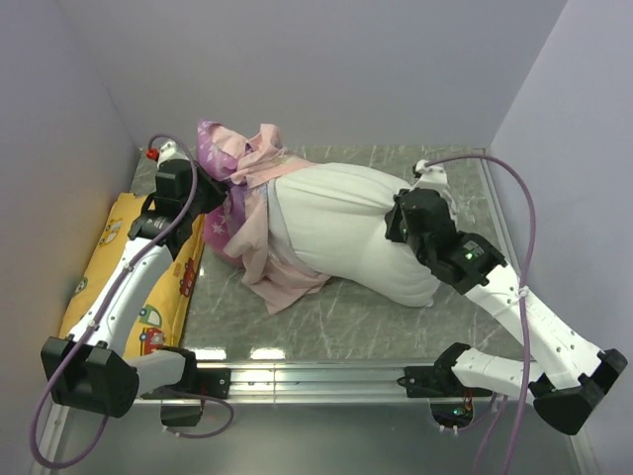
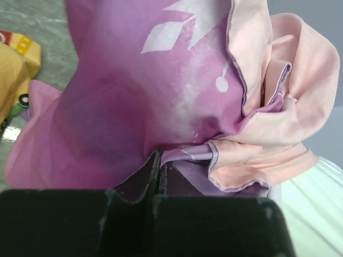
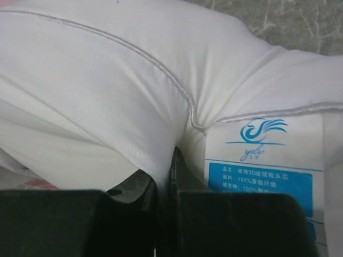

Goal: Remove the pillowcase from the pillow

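The white pillow (image 1: 341,223) is held up between my grippers over the middle of the table, mostly bare. The purple-pink pillowcase (image 1: 247,173) is bunched around its far left end, its pale pink inside showing. My left gripper (image 1: 213,188) is shut on a fold of the pillowcase (image 2: 161,91), its jaws pinched together (image 2: 159,160). My right gripper (image 1: 396,223) is shut on the pillow's white fabric (image 3: 107,80) at the right end, the jaws closed (image 3: 169,160) beside the blue-white tag (image 3: 268,160).
A yellow vehicle-print cushion (image 1: 129,267) lies along the left wall under my left arm. Grey walls close the left, back and right sides. A metal rail (image 1: 316,376) runs along the near edge.
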You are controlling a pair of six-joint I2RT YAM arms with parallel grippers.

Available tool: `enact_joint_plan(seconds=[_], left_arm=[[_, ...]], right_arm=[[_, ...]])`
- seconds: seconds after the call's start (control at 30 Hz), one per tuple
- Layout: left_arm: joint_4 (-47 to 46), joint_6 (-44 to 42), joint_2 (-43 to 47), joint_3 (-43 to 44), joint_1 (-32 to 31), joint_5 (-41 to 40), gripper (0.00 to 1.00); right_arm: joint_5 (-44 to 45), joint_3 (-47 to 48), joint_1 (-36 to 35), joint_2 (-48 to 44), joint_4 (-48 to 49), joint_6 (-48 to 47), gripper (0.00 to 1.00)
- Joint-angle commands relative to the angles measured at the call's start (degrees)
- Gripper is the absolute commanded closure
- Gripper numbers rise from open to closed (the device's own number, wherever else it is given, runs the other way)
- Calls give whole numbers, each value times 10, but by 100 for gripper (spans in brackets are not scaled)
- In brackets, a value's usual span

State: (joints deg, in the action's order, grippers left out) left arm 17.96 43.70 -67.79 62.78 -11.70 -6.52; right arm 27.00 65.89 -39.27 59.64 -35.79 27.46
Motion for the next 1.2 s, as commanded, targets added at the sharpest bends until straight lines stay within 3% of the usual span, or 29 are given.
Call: enact_joint_plan(seconds=[0.0,0.23,0.3,0.33,0.43,0.5,0.7,0.83,1.0,1.17], left_arm=[[-16,-3,-23,20,60,-84,100],[-98,30,-35,-81,-51,-70,100],[-118,36,-42,-102,-73,-75,100],[-125,39,-45,-106,-87,-74,100],[-127,39,-70,-100,-103,-73,99],[-128,37,-83,-86,-110,-72,99],[-110,29,-117,-35,-129,-71,100],[-91,16,-138,3,-133,-67,100],[-64,2,-167,50,-142,-65,100],[-71,5,-175,41,-143,-66,100]], right_arm=[[111,59,57,-29,-78,-22,100],[95,29,70,15,-46,-26,97],[62,23,70,26,-41,-32,79],[47,17,68,24,-31,-38,57],[22,2,36,-4,-2,-52,26],[24,-1,-11,-19,6,-65,20],[82,-28,-171,30,27,-74,16],[139,-45,-239,96,36,-49,11],[274,-2,-275,184,-65,37,4],[323,40,-268,134,-118,58,2]])
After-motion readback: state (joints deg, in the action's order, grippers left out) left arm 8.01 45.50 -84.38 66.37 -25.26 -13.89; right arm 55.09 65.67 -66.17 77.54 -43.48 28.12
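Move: The white pillow, pulled taut between both grips, has its middle about 8 cm to the right hand's left, nearly level fore and aft and some 12 cm lower; the bunched pillowcase lies 28 cm left of that hand, 2 cm farther out. From the left hand, already shut on the pillowcase's edge, the pillow's middle is roughly 27 cm right, 11 cm back, with the bunched pillowcase 7 cm right, 6 cm back. The pillow's tag end is let go by the right hand, which first drifts about 3 cm right and down while opening, then swings some 11 cm left, back and down onto the pillow nearer its middle, rolling about 30 degrees with its left side dropping, wide-open fingers astride the cloth. The left hand keeps its pinch on the pillowcase and eases right about 10 cm, down and slightly forward, towards the pillow. ##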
